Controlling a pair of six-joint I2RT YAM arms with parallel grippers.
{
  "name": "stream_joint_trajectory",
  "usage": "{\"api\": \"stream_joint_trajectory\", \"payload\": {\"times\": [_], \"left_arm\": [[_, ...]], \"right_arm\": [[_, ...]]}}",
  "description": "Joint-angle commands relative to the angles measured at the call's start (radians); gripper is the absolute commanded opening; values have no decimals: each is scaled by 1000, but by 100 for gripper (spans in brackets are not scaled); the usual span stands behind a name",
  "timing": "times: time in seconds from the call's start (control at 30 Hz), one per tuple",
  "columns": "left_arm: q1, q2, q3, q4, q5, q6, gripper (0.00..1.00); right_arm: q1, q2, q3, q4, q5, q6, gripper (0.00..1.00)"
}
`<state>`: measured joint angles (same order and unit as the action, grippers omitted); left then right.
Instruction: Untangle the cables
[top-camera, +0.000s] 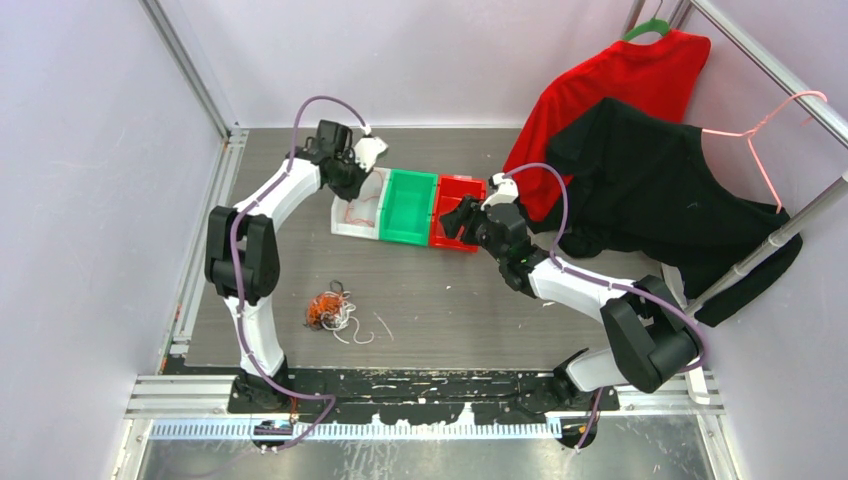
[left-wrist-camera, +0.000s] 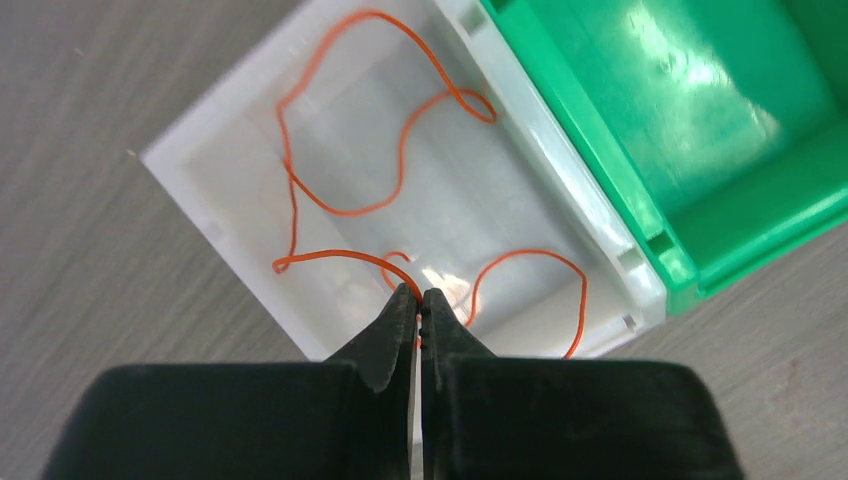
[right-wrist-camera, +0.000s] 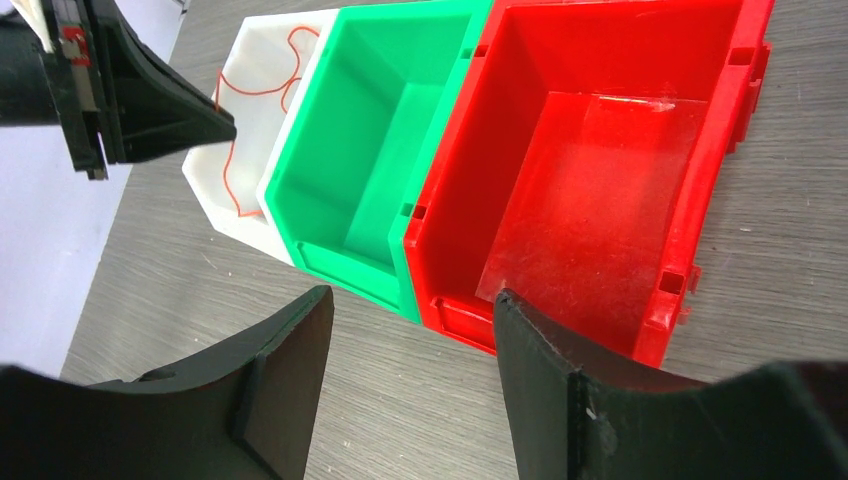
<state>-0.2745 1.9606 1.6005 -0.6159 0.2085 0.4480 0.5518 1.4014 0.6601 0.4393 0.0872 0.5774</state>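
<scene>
A clump of orange, white and black cables lies on the table in front of the left arm. My left gripper is shut on a thin orange cable, above the white bin; the strand curls down into that bin. In the top view the left gripper hangs over the white bin. My right gripper is open and empty, above the red bin; in the top view it hangs over that bin.
A green bin stands between the white and red bins. A red shirt and a black shirt hang on a rail at the right, over the table. Loose white strands trail from the clump.
</scene>
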Motion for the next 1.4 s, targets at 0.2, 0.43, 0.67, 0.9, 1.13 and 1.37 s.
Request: {"api": "stream_joint_trajectory", "payload": {"times": [0.2,0.43,0.67,0.9,1.13,1.37], "left_arm": [[-15,38,21,201,-37,39,0],[-26,59,-51,295,-77,106,0],[-27,18,-98,273,-69,127,2],[-16,-80,-19,52,27,115,52],[19,-168,130,-264,140,109,94],[71,-292,147,-458,274,105,99]], "right_arm": [[-4,7,33,42,-1,-10,65],[-5,7,23,49,0,-7,64],[-5,8,29,47,-2,-6,64],[-4,-6,43,35,-15,0,65],[-5,-35,44,25,-17,1,65],[-2,-54,50,10,-58,9,65]]}}
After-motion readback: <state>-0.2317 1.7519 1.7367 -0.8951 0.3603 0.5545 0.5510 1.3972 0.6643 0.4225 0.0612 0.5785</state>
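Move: The orange cable pinched in the left fingers hangs over the white box, whose middle lies roughly 3 cm ahead of that hand, 2 cm to its right and 8 cm below. The green box sits about 11 cm to the hand's right and 2 cm ahead; the tangle of cables is some 20 cm back and 5 cm left. From the idle right hand the white box is about 10 cm ahead, 18 cm left and 12 cm lower. The orange cable, still pinched at first, is carried by the left hand about 4 cm forward over the white box, then lowered some 5 cm into it as the hand begins drawing back. Low down the fingers open wide and let go of the cable; the hand then climbs quickly, about 15 cm, drifting back towards its base, fingers empty. ##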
